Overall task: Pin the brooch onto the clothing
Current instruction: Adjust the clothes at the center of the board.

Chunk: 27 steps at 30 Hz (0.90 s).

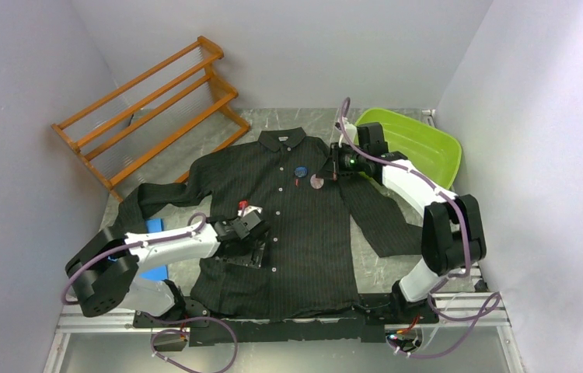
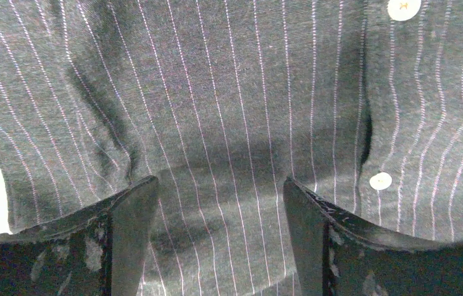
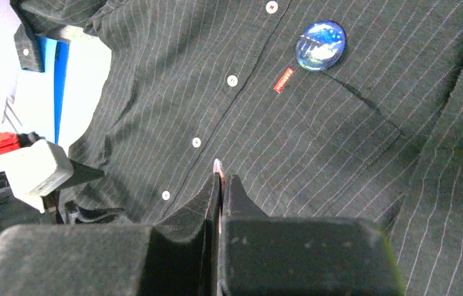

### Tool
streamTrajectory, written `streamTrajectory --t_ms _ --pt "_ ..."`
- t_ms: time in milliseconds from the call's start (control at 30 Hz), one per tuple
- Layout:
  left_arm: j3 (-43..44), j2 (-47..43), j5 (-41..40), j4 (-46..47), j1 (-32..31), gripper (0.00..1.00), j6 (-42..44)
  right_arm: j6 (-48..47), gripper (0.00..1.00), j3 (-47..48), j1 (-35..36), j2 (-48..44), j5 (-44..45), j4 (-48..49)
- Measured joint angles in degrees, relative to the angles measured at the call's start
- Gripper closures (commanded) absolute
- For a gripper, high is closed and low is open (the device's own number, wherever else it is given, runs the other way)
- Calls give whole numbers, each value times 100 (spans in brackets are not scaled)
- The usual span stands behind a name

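Note:
The clothing [image 1: 304, 233], a black pinstriped button-up shirt, lies flat on the table with its collar at the far side. A round blue brooch [image 1: 300, 172] sits on its chest beside the small red mark [image 3: 284, 79]; the right wrist view shows this blue brooch [image 3: 320, 45] too. My right gripper [image 1: 332, 172] hovers over the chest, shut on a second, pinkish round brooch [image 1: 317, 181]. That brooch shows edge-on [image 3: 218, 165] between the right gripper's [image 3: 221, 180] fingers. My left gripper [image 1: 256, 250] is down on the shirt front [image 2: 229, 92], and in its own view the gripper [image 2: 220, 180] is open with fabric between the jaws.
A wooden rack [image 1: 148, 109] lies at the back left. A green bin [image 1: 420, 144] stands at the back right behind the right arm. A blue flat object [image 1: 154, 225] lies under the left sleeve. Grey walls close in both sides.

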Motion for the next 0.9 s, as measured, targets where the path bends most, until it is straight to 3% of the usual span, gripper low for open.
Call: streamTrajectory --t_ms 200,367,533,733,900 --pt "470 -262 -133 -127 -48 21 273 -103 100 717 0 809 -254 -352" --pt "1276 59 -282 111 -83 33 527 -105 100 1106 0 1305 -503 -551" --pt "1943 1036 -422 348 -107 47 632 -109 100 1145 0 1349 -562 -710" --pt "2000 1934 -468 474 -111 64 660 -151 100 1152 0 1349 -557 -750" --pt "2022 2184 -407 658 -146 77 651 -157 100 1152 0 1349 -560 -750"
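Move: The shirt's button strip is the left gripper's target: the button to reach lies about 7 cm ahead and 9 cm to the right, barely below the fingertips. Along the same strip, the nearer button is about level and 8 cm right, and the next farther one roughly 14 cm ahead and 9 cm right. From the right hand, the target button lies some 13 cm back, 13 cm left and 12 cm lower. Lift the open left gripper off the shirt in an arc about 7 cm high, forward and to the right over the cloth, then lower it onto the button strip, closing to about a third open so the fingertips straddle a button and start to gather cloth. Keep the pink brooch gripped in the right hand, easing it down some 3 cm, slightly forward and left, then hold still. ##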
